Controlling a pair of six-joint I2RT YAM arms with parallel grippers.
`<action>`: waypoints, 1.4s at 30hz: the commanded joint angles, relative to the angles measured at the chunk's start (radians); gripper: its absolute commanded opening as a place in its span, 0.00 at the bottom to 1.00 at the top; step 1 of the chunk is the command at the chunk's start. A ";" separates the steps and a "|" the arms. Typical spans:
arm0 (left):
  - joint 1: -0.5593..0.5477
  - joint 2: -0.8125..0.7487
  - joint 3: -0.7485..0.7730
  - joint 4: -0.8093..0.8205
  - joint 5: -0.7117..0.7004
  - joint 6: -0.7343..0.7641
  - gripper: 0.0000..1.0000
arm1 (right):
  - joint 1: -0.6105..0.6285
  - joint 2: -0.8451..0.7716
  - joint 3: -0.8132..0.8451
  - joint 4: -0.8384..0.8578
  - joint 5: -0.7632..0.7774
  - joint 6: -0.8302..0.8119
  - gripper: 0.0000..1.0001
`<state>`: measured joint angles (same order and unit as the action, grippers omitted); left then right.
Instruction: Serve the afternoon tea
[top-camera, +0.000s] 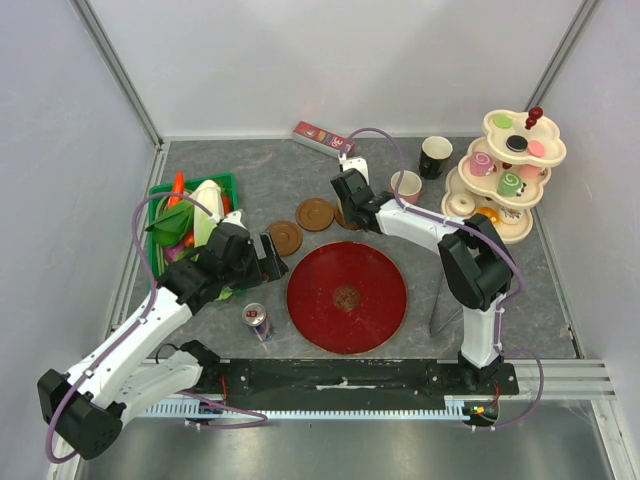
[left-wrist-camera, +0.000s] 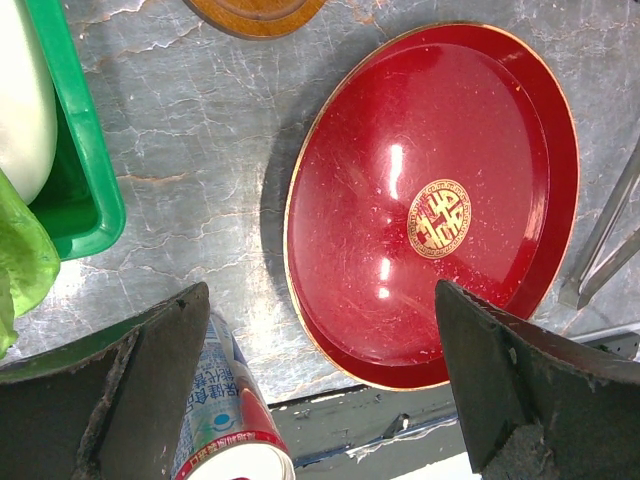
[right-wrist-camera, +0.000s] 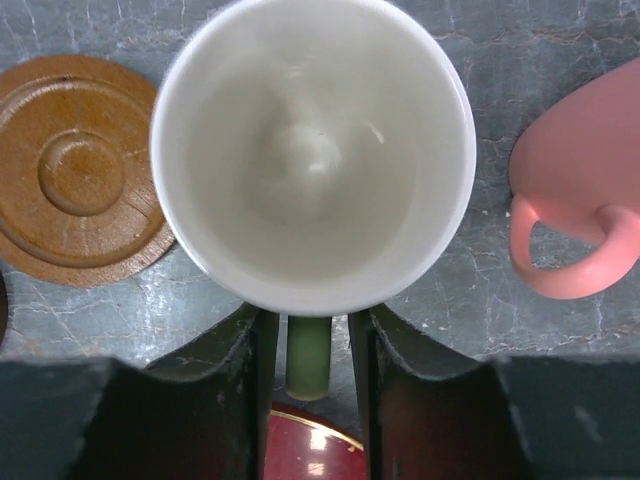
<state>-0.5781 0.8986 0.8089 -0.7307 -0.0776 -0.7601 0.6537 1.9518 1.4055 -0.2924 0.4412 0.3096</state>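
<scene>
The pale green mug (right-wrist-camera: 312, 150), white inside, stands upright under my right gripper (right-wrist-camera: 312, 322). Its green handle (right-wrist-camera: 309, 355) lies between the fingers with a thin gap on each side, so the gripper is narrowly open and not gripping. In the top view the right gripper (top-camera: 348, 192) hides that mug. The pink mug (right-wrist-camera: 575, 190) (top-camera: 406, 186) stands just to the right and the black mug (top-camera: 435, 157) farther back. Two brown saucers (top-camera: 316, 214) (top-camera: 284, 237) lie to the left. The cream stand (top-camera: 505, 175) holds several pastries. My left gripper (left-wrist-camera: 320, 292) (top-camera: 262, 262) hangs wide open and empty.
A round red tray (top-camera: 347, 297) (left-wrist-camera: 440, 190) lies at the centre front. A small drink can (top-camera: 259, 321) (left-wrist-camera: 225, 420) stands by my left finger. The green crate of vegetables (top-camera: 190, 215) is at the left, a red box (top-camera: 322, 138) at the back, and metal tongs (top-camera: 445, 305) right of the tray.
</scene>
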 joint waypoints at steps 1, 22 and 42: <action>0.006 0.010 0.030 0.002 -0.019 0.010 0.99 | -0.003 -0.011 0.064 0.027 0.073 0.034 0.50; 0.006 0.028 0.030 0.050 0.032 0.016 0.99 | -0.104 -0.241 0.001 -0.189 0.191 0.269 0.98; 0.004 0.065 0.027 0.074 0.038 0.048 0.99 | -0.289 -0.061 0.139 -0.171 0.024 0.226 0.98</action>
<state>-0.5774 0.9619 0.8089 -0.6922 -0.0479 -0.7498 0.3759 1.8572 1.4734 -0.4953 0.4591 0.5491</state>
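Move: My right fingers are around the green cup's handle; the cup's middle is about 5 cm ahead, standing on the right coaster. The pink cup I go for next is roughly 6 cm ahead and 13 cm to the right, at hand height. Beyond it, the black cup stands some 13 cm ahead and 20 cm right; the bare coaster is 9 cm left, 3 cm ahead, 5 cm lower. From my left hand the pink cup is about 19 cm ahead, 29 cm right and 8 cm lower. I spread my right fingers wide to let go of the green cup's handle, then lift clear by some 10 cm. Rising, I swing about 13 cm right to the pink cup, turning the hand roughly 25 degrees clockwise, and sink about 6 cm while easing a little forward, fingers still wide open above its handle side. ##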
